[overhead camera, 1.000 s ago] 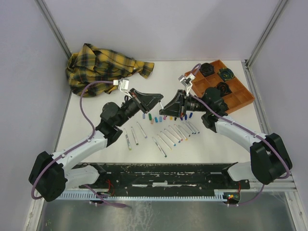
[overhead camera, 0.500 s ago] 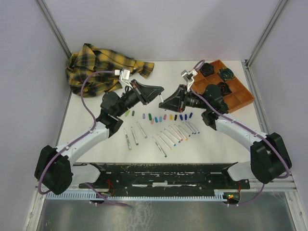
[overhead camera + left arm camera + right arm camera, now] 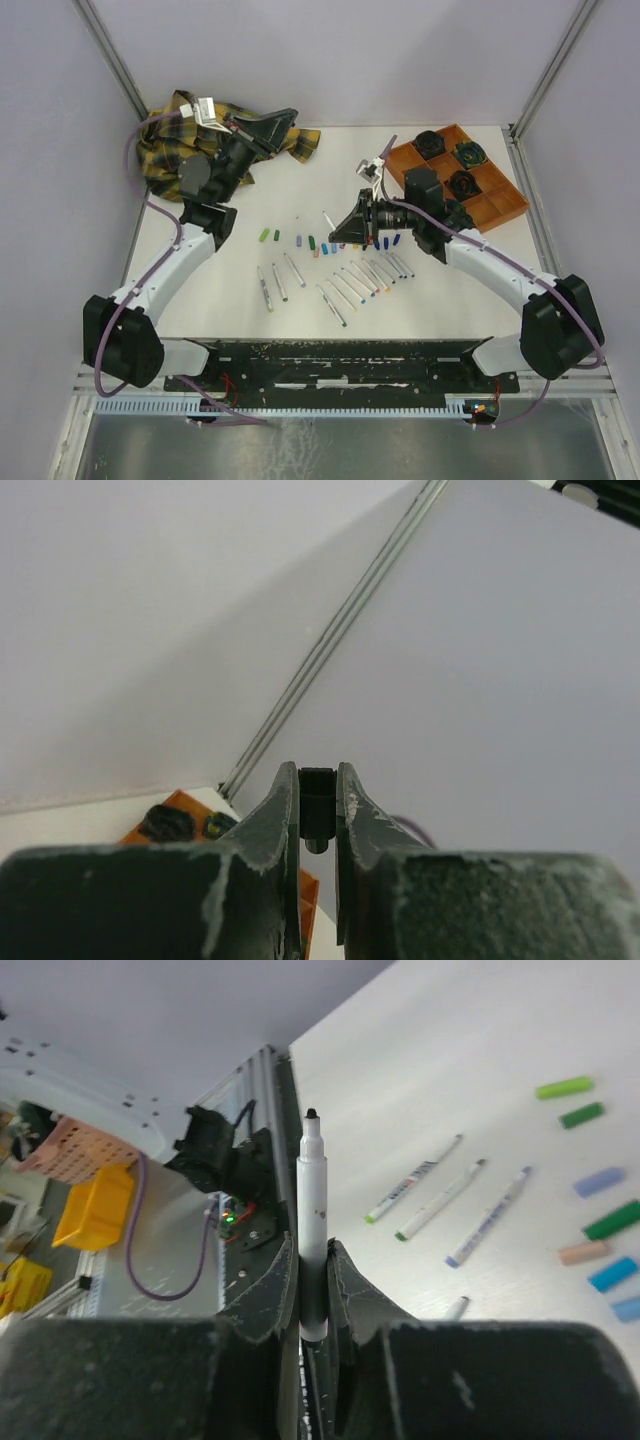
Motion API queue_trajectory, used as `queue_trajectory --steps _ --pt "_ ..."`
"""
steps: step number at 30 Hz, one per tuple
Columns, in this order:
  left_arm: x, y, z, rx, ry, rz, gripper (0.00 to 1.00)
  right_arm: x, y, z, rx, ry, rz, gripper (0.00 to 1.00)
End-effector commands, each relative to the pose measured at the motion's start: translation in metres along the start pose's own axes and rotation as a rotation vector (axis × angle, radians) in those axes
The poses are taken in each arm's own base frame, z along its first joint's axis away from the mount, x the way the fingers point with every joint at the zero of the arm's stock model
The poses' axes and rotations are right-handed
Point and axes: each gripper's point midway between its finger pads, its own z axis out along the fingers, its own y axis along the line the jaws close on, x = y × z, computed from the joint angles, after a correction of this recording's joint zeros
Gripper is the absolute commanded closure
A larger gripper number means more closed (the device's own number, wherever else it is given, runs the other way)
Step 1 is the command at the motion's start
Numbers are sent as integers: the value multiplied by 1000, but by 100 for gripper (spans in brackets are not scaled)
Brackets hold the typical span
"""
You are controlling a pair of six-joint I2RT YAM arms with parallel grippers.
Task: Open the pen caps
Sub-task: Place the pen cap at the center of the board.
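Note:
My left gripper (image 3: 283, 122) is raised at the back left, above the plaid cloth, and is shut on a black pen cap (image 3: 317, 798). My right gripper (image 3: 347, 228) is shut on a white pen barrel (image 3: 313, 1215) with a bare black tip; the barrel (image 3: 329, 219) points up and left over the table's middle. A row of loose pen caps (image 3: 315, 242) in green, blue, pink and purple lies on the white table, also in the right wrist view (image 3: 583, 1113). Several uncapped white pens (image 3: 360, 278) lie in front of that row.
A yellow plaid cloth (image 3: 185, 140) lies bunched at the back left. An orange tray (image 3: 490, 205) with dark round objects stands at the back right. Three more pens (image 3: 279, 281) lie left of the middle. The black base rail (image 3: 340, 365) runs along the near edge.
My left gripper has pulled away up and to the back left with the black cap, clear of the pen. My right gripper has shifted slightly left, holding the uncapped barrel.

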Motion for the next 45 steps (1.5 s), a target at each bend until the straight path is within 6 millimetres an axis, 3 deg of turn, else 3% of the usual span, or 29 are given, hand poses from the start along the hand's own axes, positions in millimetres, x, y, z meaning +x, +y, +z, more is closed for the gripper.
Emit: queue_trajectory --steps 1,5,8,12,19,25,31,35,45 --pt "34 22 -20 -51 39 -99 97 -16 -30 -30 261 66 -189 100" --pt "79 45 -38 -125 102 -167 97 -28 -72 -65 505 65 -161 100" --pt "123 53 -45 -178 189 -196 97 -2 -100 -100 734 191 -166 98" --pt "184 53 -51 -253 299 -200 97 24 -126 -157 1039 235 -144 97" --pt "283 53 -54 -360 485 -269 97 71 -153 -208 1068 322 47 97" --pt "352 51 -49 -408 628 -282 97 108 -178 -218 1009 435 213 95" --pt "408 54 -47 -496 765 -239 97 141 -193 -211 931 499 396 92" --pt "439 67 -54 -583 835 -199 97 148 -197 -216 927 484 463 92" --pt "486 82 -54 -689 929 -139 97 148 -196 -227 913 431 517 90"
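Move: The black pen cap, held in the left fingers, is bound for the free spot at the right end of the cap row, about 28 cm right, 2 cm ahead and 46 cm below. The last blue cap lies 3 cm left of that spot. The uncapped pen in the right hand is bound for free board some 22 cm right, 6 cm ahead and 25 cm below; the last pen lies 5 cm left of there, the wooden box's middle about 28 cm ahead and 31 cm right of the hand. The black cap rides in the left grip, first almost straight down, then down and right towards the cap row's end, about 40 cm lower in all, the upward-pointing fingers tipping over to slant down. The right hand keeps its pen and swings forward briefly, then right and down past the pen row, about 25 cm across, fingers turning from leftward to steeply down. ##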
